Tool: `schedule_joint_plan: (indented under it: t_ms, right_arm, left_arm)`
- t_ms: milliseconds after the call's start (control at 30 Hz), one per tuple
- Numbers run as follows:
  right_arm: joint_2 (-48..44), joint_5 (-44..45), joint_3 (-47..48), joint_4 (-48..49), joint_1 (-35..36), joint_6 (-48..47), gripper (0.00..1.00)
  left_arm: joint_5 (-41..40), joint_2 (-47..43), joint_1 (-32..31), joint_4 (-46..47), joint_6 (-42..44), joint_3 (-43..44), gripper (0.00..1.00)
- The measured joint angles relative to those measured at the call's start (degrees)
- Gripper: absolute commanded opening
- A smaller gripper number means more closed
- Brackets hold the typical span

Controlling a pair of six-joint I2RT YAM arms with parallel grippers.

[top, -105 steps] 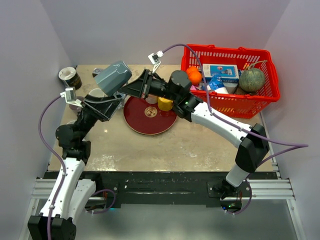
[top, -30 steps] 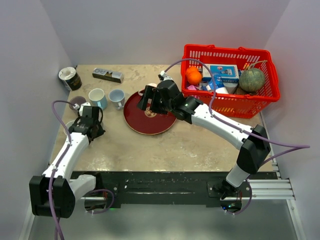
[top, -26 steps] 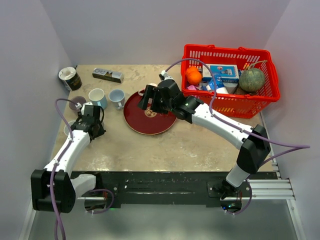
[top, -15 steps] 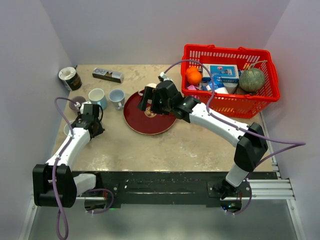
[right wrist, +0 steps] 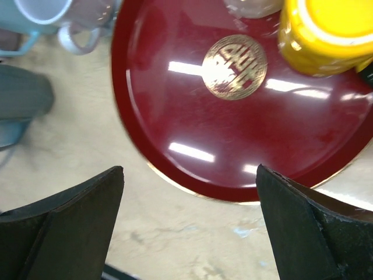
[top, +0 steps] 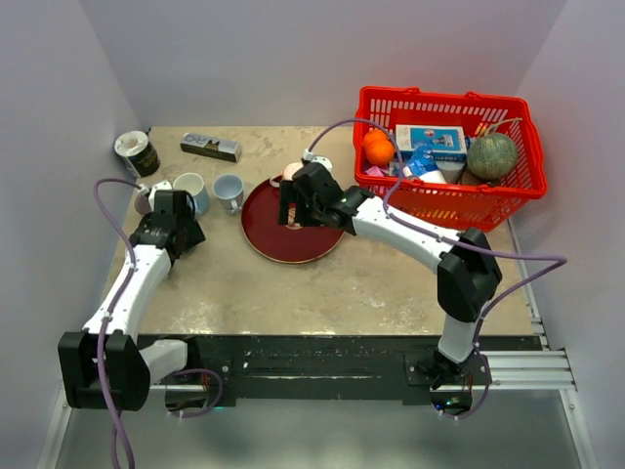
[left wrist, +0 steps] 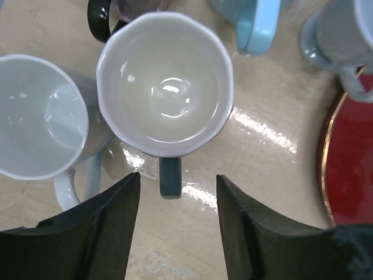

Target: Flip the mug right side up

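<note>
The mug [left wrist: 166,84] stands right side up on the table, its white inside facing up and its dark teal handle [left wrist: 170,178] pointing at my left gripper [left wrist: 178,195]. That gripper is open, its fingers to either side of the handle's tip and apart from it. In the top view my left gripper [top: 181,233] and wrist hide this mug. My right gripper [right wrist: 189,175] hangs wide open and holds nothing, over the near edge of the red plate [right wrist: 233,128]. It shows above the plate's middle.
A white mug [left wrist: 38,116] stands just left of the mug; a light blue mug [top: 188,186] and a grey mug [top: 229,189] stand behind. A yellow mug [right wrist: 326,35] sits on the red plate [top: 293,244]. A red basket [top: 508,191] of groceries is at the back right.
My left gripper has opened and let go of the mug, which now stands upright, and its arm came down. My right gripper has opened fully and moved right.
</note>
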Motion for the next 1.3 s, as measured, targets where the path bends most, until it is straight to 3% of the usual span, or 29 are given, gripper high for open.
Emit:
schedule_joint_plan:
  t_ms: [233,467,700,967,1300]
  right_arm:
    - [2.3,5.9,3.2,-0.7,-1.8,-10.7,0.99]
    - [6.7,7.4,5.7,-0.8,-4.0,-28.1,0.98]
    - [13.3,9.1,5.9,-3.1,-5.6,-39.5,0.98]
    - [14.9,14.8,5.9,-2.5,-5.9,-45.3,0.97]
    - [14.8,10.9,1.8,3.0,-5.9,-47.4,0.91]
  left_arm:
    - [2.4,-5.0,0.0,-2.6,0.1,4.6,0.74]
    - [8.5,-8.6,0.0,-3.0,1.6,8.6,0.77]
    - [12.9,-9.0,0.0,-3.0,2.7,9.7,0.79]
    - [14.5,-9.3,0.0,-3.0,2.9,9.7,0.80]
    - [14.8,-10.1,0.0,-3.0,2.9,9.7,0.80]
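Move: The upside-down yellow mug stands about 13 cm ahead of the right hand, 10 cm to its right and 12 cm below. From that hand, the pink mug is some 18 cm ahead and 2 cm right, and the red tray's middle 7 cm ahead and 1 cm right, 16 cm down. The left hand has the upright teal mug 4 cm ahead, 1 cm left and 5 cm below, with the yellow mug some 14 cm ahead and 38 cm right. Forward and right over the tray, then about 10 cm down, the right hand swings in towards the near side of the yellow mug, rolling nearly 45 degrees so its left side dips and turning counter-clockwise; its fingers stay wide around the handle side, contact unclear. The left hand, already off the teal mug, rises some 10 cm, drifts right, tips its fingers up and opens further. ##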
